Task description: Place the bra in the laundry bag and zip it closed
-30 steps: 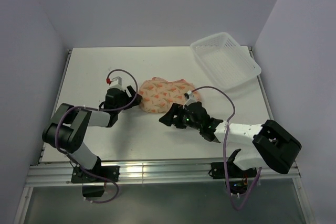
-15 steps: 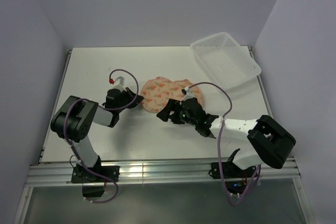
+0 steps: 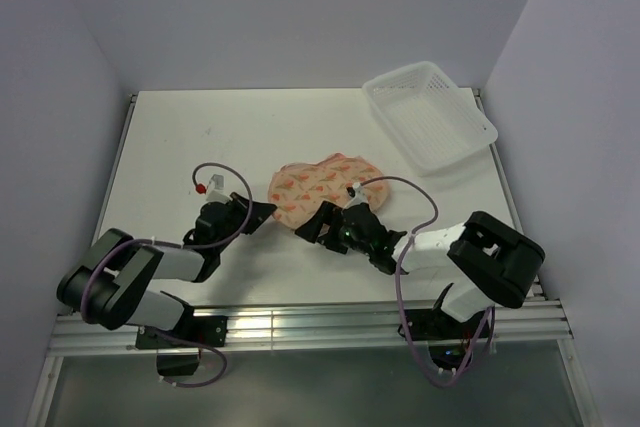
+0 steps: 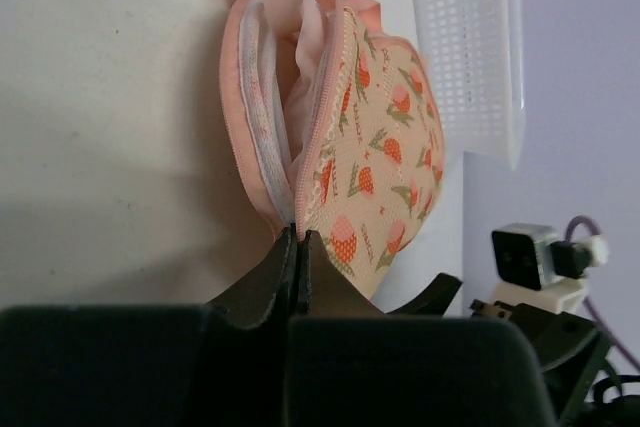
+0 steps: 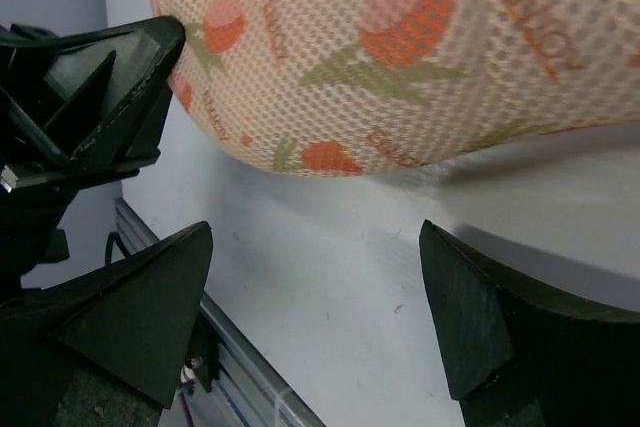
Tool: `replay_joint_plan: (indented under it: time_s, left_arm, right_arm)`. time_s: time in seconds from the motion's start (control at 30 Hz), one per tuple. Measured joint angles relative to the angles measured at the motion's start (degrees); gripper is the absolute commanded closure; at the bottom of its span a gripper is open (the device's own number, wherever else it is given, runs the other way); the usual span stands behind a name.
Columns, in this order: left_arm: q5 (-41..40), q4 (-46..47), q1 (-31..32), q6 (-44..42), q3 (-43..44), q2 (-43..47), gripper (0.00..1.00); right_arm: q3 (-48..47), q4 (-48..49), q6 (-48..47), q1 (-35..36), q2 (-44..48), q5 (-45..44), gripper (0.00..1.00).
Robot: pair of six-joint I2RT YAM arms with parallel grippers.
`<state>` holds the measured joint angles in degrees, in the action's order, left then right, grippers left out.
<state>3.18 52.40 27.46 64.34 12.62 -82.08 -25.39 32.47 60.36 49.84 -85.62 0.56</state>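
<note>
The laundry bag [image 3: 325, 180], a cream pouch with orange print, lies mid-table. In the left wrist view [image 4: 385, 137] it stands open along its pink zipper edge. Pale peach-pink fabric of the bra [image 4: 300, 32] shows inside the opening. My left gripper [image 3: 263, 212] is at the bag's near-left end. Its jaws [image 4: 296, 235] are shut on the zipper edge there. My right gripper [image 3: 322, 226] is open and empty, low over the table just in front of the bag. In the right wrist view the gripper [image 5: 320, 297] has the bag [image 5: 400, 47] just beyond it.
A white plastic lattice basket [image 3: 430, 112] stands at the back right and also shows in the left wrist view [image 4: 465, 37]. The left gripper [image 5: 90, 97] is close to the right gripper's left finger. The table's front rail [image 3: 300, 322] runs just behind both grippers.
My left gripper has drawn back toward the near edge and its arm has dropped lower, still at the bag's end. My right gripper has shifted slightly, staying in front of the bag.
</note>
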Motion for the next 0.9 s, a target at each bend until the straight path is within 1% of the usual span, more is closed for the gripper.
replay_joint_plan:
  time_s: [0.23,0.5,0.6,0.63,0.73,0.77,0.8,0.83,0.87,0.9]
  left_arm:
    - [-2.5,-2.7,0.4,7.3,-1.3,4.7,1.0]
    - [-1.6,-2.4,0.7,14.0,-2.9,5.5,1.0]
    - [-0.9,-1.5,1.2,16.7,-4.0,5.4,1.0]
    - [-0.8,-1.1,1.4,17.4,-4.3,5.4,1.0]
    - [-0.4,-0.3,1.9,18.8,-4.8,5.4,1.0]
    - [-0.4,-0.2,2.0,19.1,-4.9,5.4,1.0]
    - [-0.5,-0.2,2.1,19.2,-5.0,5.5,1.0]
    - [-0.5,-0.6,2.1,19.3,-5.0,5.8,1.0]
    - [-0.7,-1.1,2.1,19.2,-5.0,6.2,0.97]
    - [-0.9,-2.2,2.1,18.9,-5.0,7.1,0.95]
  right_arm:
    - [4.1,7.4,6.6,1.0,-0.9,-5.5,0.09]
    - [4.1,14.5,11.6,1.0,-5.8,-8.4,0.09]
    - [4.1,17.5,13.1,1.0,-7.7,-9.5,0.13]
    - [4.1,18.0,13.4,1.0,-7.9,-9.8,0.18]
    - [4.1,19.8,13.7,1.0,-7.9,-11.3,0.27]
    - [4.1,20.3,13.7,1.0,-7.9,-11.9,0.33]
    - [4.1,20.6,13.6,1.0,-7.9,-12.5,0.44]
    - [4.1,20.8,13.4,1.0,-7.9,-13.0,0.44]
    - [4.1,20.9,13.5,1.0,-7.9,-13.4,0.45]
    - [4.2,21.0,13.6,1.0,-7.9,-13.6,0.56]
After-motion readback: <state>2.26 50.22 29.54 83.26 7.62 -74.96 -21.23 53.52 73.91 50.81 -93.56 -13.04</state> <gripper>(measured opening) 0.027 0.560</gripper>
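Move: The near edge of the laundry bag that the right hand goes for lies about 4 cm ahead of it, neither left nor right, and perhaps 1 cm higher; from the left hand it is roughly 7 cm to the right and 1 cm ahead. The zip end, held in the left fingers, is some 7 cm left of the right hand and 3 cm ahead. The bra, tucked in the open bag, is centred about 8 cm ahead and 4 cm right of the right hand. Still pinching the zip end, the left fingers draw it back about 2.5 cm and slightly up, rolling some 15 degrees with the hand's left side dropping, and tipping down a little. The right hand slides its open fingers forward nearly 4 cm around the bag's near edge, turning clockwise about 15 degrees with its left side rising, and late on begins closing, to just over half open. ##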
